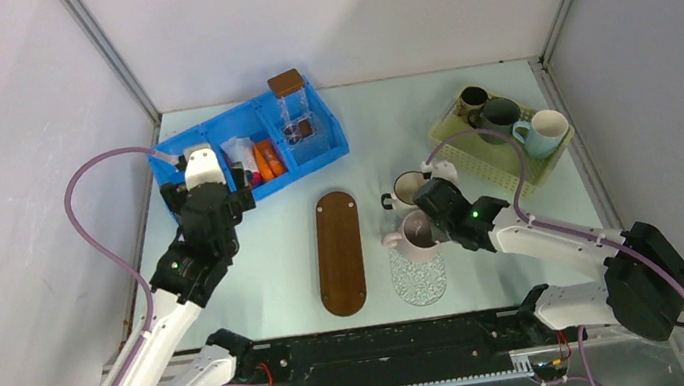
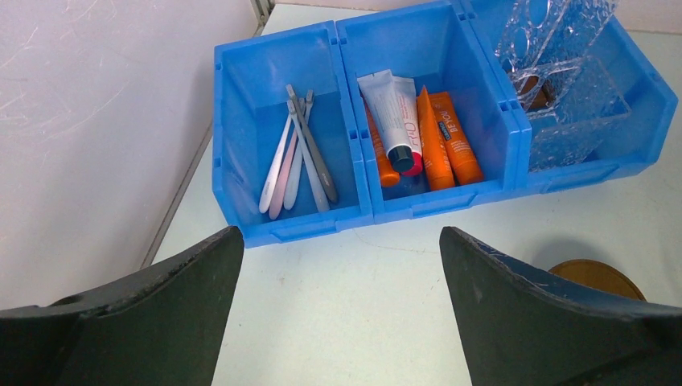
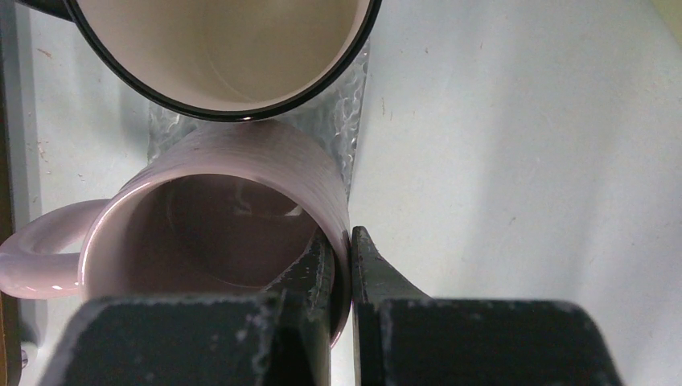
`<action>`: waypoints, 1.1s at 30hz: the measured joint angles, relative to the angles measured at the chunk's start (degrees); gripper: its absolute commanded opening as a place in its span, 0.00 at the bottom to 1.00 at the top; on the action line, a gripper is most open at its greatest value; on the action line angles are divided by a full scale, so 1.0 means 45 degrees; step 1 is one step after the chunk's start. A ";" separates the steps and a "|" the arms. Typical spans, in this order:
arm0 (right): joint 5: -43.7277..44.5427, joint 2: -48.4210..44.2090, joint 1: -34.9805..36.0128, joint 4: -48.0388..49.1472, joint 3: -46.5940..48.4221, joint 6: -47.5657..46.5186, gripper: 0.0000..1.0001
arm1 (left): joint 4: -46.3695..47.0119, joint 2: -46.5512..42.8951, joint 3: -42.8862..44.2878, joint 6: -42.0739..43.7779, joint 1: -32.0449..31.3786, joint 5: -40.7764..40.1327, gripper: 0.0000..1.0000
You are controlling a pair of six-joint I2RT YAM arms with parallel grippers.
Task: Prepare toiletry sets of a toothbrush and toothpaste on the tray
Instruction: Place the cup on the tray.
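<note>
Several toothbrushes (image 2: 293, 153), grey and pale pink, lie in the left compartment of the blue bin (image 2: 289, 229). In the middle compartment lie orange toothpaste tubes (image 2: 446, 141) and two white tubes (image 2: 388, 108). My left gripper (image 2: 339, 241) (image 1: 208, 200) hangs open and empty over the table just in front of that bin. My right gripper (image 3: 343, 241) (image 1: 433, 219) is shut on the wall of a pink mug (image 3: 241, 153) (image 1: 418, 235), one finger inside and one outside. The mug stands on a clear textured tray (image 3: 342, 121) (image 1: 419, 283).
A cream mug with a black rim (image 3: 217, 48) (image 1: 408, 189) stands right behind the pink one. An oval brown wooden tray (image 1: 339, 252) lies mid-table. A clear brown-lidded box (image 1: 293, 104) sits in the bin's right compartment. A yellow-green basket (image 1: 490, 157) at back right holds three mugs.
</note>
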 measured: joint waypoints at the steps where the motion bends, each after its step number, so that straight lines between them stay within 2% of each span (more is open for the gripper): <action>1: 0.0029 0.0000 0.0015 -0.0015 0.0000 0.0029 0.10 | 0.0000 0.0000 0.0000 0.0005 0.0000 0.0000 1.00; 4: 0.0102 0.0015 0.0039 -0.0029 0.0000 0.0180 0.20 | 0.0000 0.0000 0.0000 0.0000 0.0000 0.0000 1.00; 10: 0.0151 0.0024 0.0097 0.0253 0.0000 0.0573 0.28 | 0.0000 0.0000 0.0000 0.0000 0.0000 0.0000 1.00; 21: 0.0019 -0.0330 0.0117 0.0029 0.0117 0.0996 0.32 | 0.0000 0.0000 0.0000 0.0005 0.0000 0.0005 1.00; 33: -0.0146 -0.0602 0.0107 -0.0151 0.0316 0.1132 0.31 | 0.0000 0.0000 0.0000 0.0000 0.0034 0.0000 1.00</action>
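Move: The right hand still pinches the right wall of the pink mug. The mug's middle is about 4 cm to the hand's left, 1 cm ahead and 3 cm below, over the clear tray, whose centre is roughly 3 cm back, 5 cm left and 7 cm down. The cream mug stands some 9 cm ahead and 5 cm left, and the brown board 20 cm left and 2 cm back. From the idle left hand, the pink mug is about 37 cm right, 6 cm back and well below. The right hand first opens its fingers to about a third of their range, letting go of the pink mug's right wall while drifting about 1 cm left, so the inner finger stands clear inside the mug and the outer one stays close against the outside. It then rises about 2 cm straight up along the wall, rolling some 5 degrees so its left side lifts, and stops with the fingertips still straddling the rim. ##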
